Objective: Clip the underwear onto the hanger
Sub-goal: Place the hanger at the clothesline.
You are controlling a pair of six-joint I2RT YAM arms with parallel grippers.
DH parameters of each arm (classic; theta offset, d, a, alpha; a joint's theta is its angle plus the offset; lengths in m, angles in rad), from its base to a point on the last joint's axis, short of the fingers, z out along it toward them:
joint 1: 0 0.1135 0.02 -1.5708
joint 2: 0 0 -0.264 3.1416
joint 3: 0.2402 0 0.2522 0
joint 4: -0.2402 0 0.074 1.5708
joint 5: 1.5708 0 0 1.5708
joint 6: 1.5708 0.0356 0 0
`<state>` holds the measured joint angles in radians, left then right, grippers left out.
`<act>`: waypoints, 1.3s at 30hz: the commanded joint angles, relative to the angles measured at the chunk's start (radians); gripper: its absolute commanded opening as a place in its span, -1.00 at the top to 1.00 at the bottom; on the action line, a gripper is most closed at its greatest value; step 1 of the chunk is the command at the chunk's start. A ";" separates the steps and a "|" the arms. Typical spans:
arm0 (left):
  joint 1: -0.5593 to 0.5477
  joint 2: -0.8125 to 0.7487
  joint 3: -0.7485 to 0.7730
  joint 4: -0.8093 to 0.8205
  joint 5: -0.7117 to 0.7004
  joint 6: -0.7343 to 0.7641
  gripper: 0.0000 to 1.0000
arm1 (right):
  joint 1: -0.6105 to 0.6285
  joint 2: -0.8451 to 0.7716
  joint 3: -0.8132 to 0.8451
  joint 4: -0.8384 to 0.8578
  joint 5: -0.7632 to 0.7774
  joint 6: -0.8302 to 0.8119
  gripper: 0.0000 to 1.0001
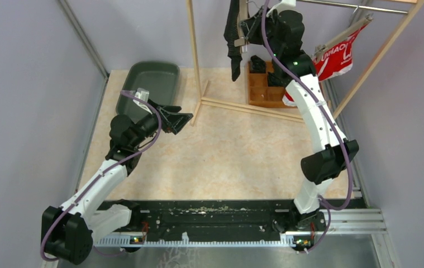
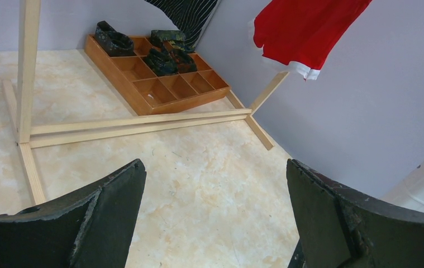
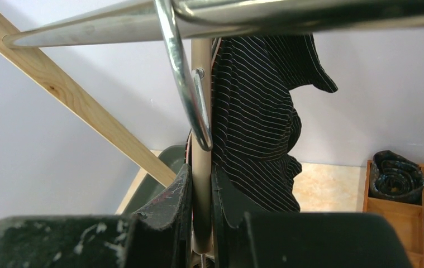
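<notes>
The black pin-striped underwear point(image 1: 233, 42) hangs from a beige hanger point(image 3: 201, 53) at the top of the wooden rack. The hanger's metal hook point(image 3: 182, 84) sits over the steel rail point(image 3: 287, 12). My right gripper point(image 1: 246, 29) is raised to it and, in the right wrist view, the right gripper point(image 3: 201, 173) is shut on the hanger's beige bar, with the striped underwear point(image 3: 257, 111) draped just to its right. My left gripper point(image 1: 179, 119) hovers well above the table beside the green bin, open; in the left wrist view the left gripper point(image 2: 215, 184) holds nothing.
A red garment point(image 1: 337, 57) hangs on another hanger at the rack's right end. A wooden compartment tray point(image 2: 159, 78) with rolled dark items lies under the rack. The rack's wooden base bars point(image 1: 248, 106) cross the table. A green bin point(image 1: 151, 84) stands at back left.
</notes>
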<state>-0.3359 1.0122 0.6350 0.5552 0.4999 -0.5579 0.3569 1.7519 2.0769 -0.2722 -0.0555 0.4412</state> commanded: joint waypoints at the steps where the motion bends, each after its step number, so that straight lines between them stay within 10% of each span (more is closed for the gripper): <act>1: -0.005 -0.015 -0.006 0.003 -0.004 0.015 -0.98 | 0.005 -0.017 0.037 0.073 -0.011 0.010 0.85; 16: -0.005 -0.035 0.023 -0.050 -0.030 0.012 -0.98 | 0.005 -0.157 -0.103 0.173 -0.039 0.010 0.11; 22: -0.005 -0.041 0.116 -0.258 -0.154 0.057 -0.98 | 0.005 -0.343 -0.329 0.348 -0.082 0.024 -0.62; 39: -0.005 -0.027 0.194 -0.318 -0.269 0.087 -0.98 | 0.006 -0.785 -0.725 0.373 -0.062 -0.028 -0.71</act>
<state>-0.3359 0.9730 0.7898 0.2253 0.2508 -0.4770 0.3576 0.9852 1.3659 0.1055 -0.1364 0.4446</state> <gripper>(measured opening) 0.990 0.853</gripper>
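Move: The clothesline rod, with the hanger's hook already over it, runs about 12 cm above the right hand and some 6 cm ahead. The black striped underwear hangs roughly 5 cm ahead, a couple of centimetres left and 12 cm below. The red underwear hangs about level in depth, 24 cm to the right and 12 cm lower. From the left hand that spot on the rod is roughly 25 cm ahead, 20 cm right and 28 cm above. Opening first, almost in place, the right fingers let go of the hanger's bar and spread wide; then the hand draws back ever faster, about 20 cm away from the hanger and rod, rising some 8 cm and drifting right as its fingertips tilt up about 25 degrees. The open left hand eases slightly left and forward, turning counter-clockwise. ##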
